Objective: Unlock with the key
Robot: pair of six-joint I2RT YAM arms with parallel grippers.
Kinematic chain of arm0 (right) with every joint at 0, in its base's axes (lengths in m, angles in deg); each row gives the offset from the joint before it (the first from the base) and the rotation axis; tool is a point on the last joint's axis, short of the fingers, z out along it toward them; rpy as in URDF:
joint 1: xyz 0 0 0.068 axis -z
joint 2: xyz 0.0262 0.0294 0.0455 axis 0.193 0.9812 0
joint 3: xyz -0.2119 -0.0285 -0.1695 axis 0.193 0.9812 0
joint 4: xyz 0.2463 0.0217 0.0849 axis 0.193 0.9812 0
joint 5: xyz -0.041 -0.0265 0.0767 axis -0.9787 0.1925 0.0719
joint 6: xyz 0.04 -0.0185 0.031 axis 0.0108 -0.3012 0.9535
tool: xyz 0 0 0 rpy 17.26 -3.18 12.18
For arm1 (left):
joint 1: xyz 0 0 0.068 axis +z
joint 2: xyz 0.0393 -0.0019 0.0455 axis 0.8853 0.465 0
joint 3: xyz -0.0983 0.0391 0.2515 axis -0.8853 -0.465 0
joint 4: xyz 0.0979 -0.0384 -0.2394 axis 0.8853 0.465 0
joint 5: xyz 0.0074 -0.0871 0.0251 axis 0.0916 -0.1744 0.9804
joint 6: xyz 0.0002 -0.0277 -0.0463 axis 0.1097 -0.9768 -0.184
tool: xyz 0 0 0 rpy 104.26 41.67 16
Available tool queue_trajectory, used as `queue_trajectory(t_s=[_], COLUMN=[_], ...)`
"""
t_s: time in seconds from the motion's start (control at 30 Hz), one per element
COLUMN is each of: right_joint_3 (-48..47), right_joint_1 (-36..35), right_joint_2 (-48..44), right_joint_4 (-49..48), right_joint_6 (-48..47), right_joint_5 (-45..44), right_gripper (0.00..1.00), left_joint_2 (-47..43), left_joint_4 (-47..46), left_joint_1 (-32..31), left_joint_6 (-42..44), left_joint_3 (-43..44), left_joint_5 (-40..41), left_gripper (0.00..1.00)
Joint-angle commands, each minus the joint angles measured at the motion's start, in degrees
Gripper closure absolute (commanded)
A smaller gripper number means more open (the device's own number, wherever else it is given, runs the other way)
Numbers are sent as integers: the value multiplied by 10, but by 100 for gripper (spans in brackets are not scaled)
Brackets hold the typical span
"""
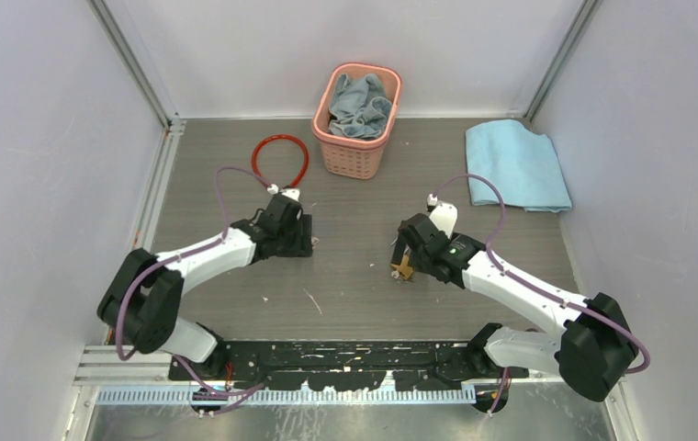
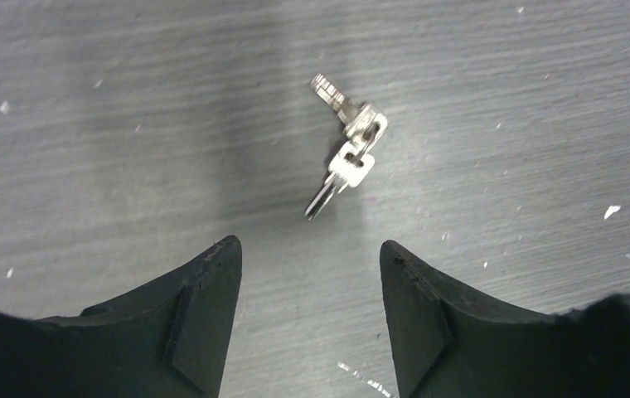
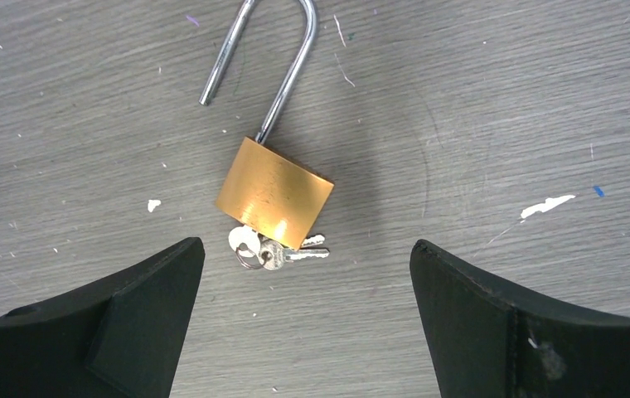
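Observation:
A brass padlock (image 3: 274, 192) lies flat on the grey table (image 3: 502, 99), its steel shackle (image 3: 283, 58) swung open. A small bunch of keys on a ring (image 3: 266, 251) pokes out from under its lower edge. My right gripper (image 3: 305, 246) hovers open just above the padlock (image 1: 404, 268), nothing between its fingers. A second pair of joined silver keys (image 2: 349, 149) lies loose on the table ahead of my left gripper (image 2: 312, 257), which is open and holds nothing. In the top view the left gripper (image 1: 305, 235) sits at centre left and the right gripper (image 1: 400, 252) at centre right.
A pink basket (image 1: 356, 152) holding a grey-blue cloth (image 1: 360, 106) stands at the back centre. A red ring (image 1: 280, 158) lies behind the left arm, and a folded light-blue cloth (image 1: 515, 165) lies at the back right. White walls enclose the table on three sides.

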Motion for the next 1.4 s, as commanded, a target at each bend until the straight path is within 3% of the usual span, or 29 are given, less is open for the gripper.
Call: queue_trajectory(t_s=[0.0,0.3,0.9,1.37], right_joint_3=[-21,-19,-18,-7], right_joint_1=[1,0,1,0], right_joint_2=[0,3,16,8], right_joint_4=[10,10,2,-4], right_joint_6=[-13,-22,-23,-17], right_joint_5=[2,5,25,44], right_gripper=[0,0,2,3], left_joint_2=[53,138,183,107], left_joint_4=[-44,-41,-15,-19], left_joint_1=[18,24,6,-93], left_joint_6=[58,78,73,9], left_joint_3=[59,113,141,42], left_joint_5=[-63,-102,-91,-84], left_gripper=[39,59,84,88])
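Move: The loose keys lie on the table about 4 cm ahead of the left hand, 4 cm to its right and some 3 cm below. The padlock, shackle open, is roughly 18 cm to the right of those keys and 5 cm nearer the base; the red cable lock's middle is about 15 cm beyond them and 7 cm to their left. From the right hand, the keys are about 8 cm ahead, 21 cm to the left and 6 cm down. Bring the half-open left gripper forward and right, sinking to the table over the keys, and close the fingers steadily until they pinch them. Then, staying low, draw the keys back about 5 cm along the table and slightly right, the wrist turning some 15 degrees clockwise overall. ##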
